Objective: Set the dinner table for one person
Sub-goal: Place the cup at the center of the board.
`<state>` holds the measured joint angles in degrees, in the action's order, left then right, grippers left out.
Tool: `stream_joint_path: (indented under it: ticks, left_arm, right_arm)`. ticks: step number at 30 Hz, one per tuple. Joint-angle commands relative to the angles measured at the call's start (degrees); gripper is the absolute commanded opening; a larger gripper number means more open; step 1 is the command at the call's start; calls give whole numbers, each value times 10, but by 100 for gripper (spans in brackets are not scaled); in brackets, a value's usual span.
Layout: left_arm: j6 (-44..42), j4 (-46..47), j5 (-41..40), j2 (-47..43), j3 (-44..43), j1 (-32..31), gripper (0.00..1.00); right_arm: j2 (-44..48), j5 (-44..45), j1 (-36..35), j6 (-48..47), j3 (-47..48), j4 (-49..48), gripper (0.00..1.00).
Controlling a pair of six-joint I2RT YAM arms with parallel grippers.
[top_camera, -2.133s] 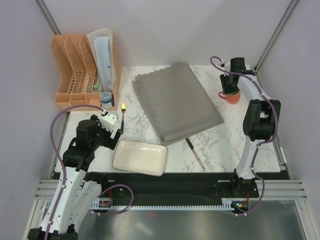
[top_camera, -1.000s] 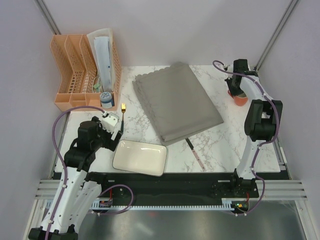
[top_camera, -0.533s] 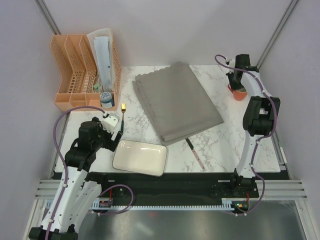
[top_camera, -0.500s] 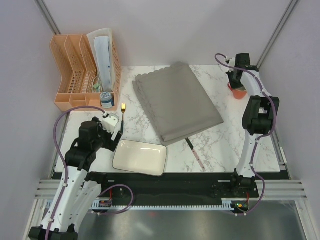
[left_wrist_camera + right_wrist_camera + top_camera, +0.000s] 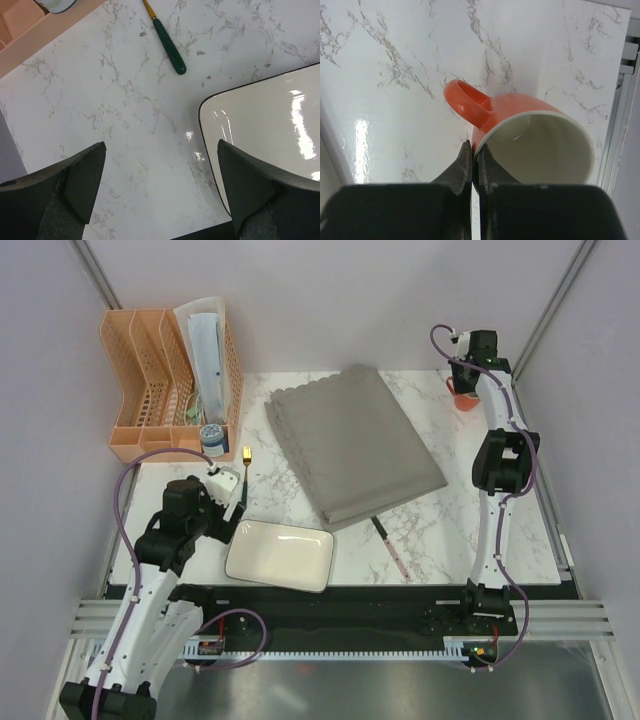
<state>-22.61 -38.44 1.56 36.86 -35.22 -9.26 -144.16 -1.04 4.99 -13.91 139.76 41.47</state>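
Note:
My right gripper (image 5: 474, 147) is shut on the rim of an orange mug (image 5: 520, 125), one finger inside the white interior and one outside below the handle. Seen from above, the mug (image 5: 461, 400) hangs tilted over the far right corner of the dinner table (image 5: 440, 510). My left gripper (image 5: 160, 150) stands open over bare marble, with nothing between its fingers. The white rectangular plate (image 5: 270, 130) lies just right of it, at the table's near left (image 5: 279, 554). A green-handled gold fork (image 5: 244, 475) lies beyond the left gripper (image 5: 228, 502).
A folded grey scallop-edged placemat (image 5: 352, 440) covers the middle back. A pink-handled utensil (image 5: 392, 548) lies near its front corner. A peach file organizer (image 5: 165, 380) with papers stands at the back left, a small blue-white cup (image 5: 213, 438) inside its front right corner.
My right gripper has closed on the mug's rim and carried it toward the far right corner. The left arm has barely moved.

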Motion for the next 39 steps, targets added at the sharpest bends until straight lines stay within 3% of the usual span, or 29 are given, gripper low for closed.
stream_joint_path:
  ticks: [1, 9, 24, 39]
  left_arm:
    - [-21, 20, -4, -1, 2, 6, 100]
    - [-19, 20, 2, 1, 2, 6, 100]
    - [-19, 21, 14, -6, 1, 6, 100]
    - [-21, 20, 20, -21, 2, 6, 100]
  right_arm:
    - [-24, -39, -3, 21, 0, -5, 0]
    - [38, -43, -2, 17, -120, -41, 0]
    - [311, 7, 14, 43, -322, 16, 0]
    - [356, 14, 71, -15, -392, 47, 0]
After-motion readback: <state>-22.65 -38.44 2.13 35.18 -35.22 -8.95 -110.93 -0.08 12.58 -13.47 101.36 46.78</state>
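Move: Held at its rim by the shut right fingers, the orange cup hangs about 3 cm right of that hand and 4 cm below. The board, a grey mat, has its centre some 25 cm left, 17 cm back and 9 cm below; the knife lies roughly 42 cm back and 18 cm left, and the cream plate 44 cm back and 42 cm left. From the left hand, the board's centre is about 24 cm ahead and 26 cm right. Drawing the cup back from the far edge of the table, the right hand travels about 17 cm towards its base, nearly level at first, then climbs around 5 cm while swinging 5 cm right, along the table's right side. The fingers keep their pinch on the rim; the wrist tips further down and turns clockwise, each by about 10 degrees. ##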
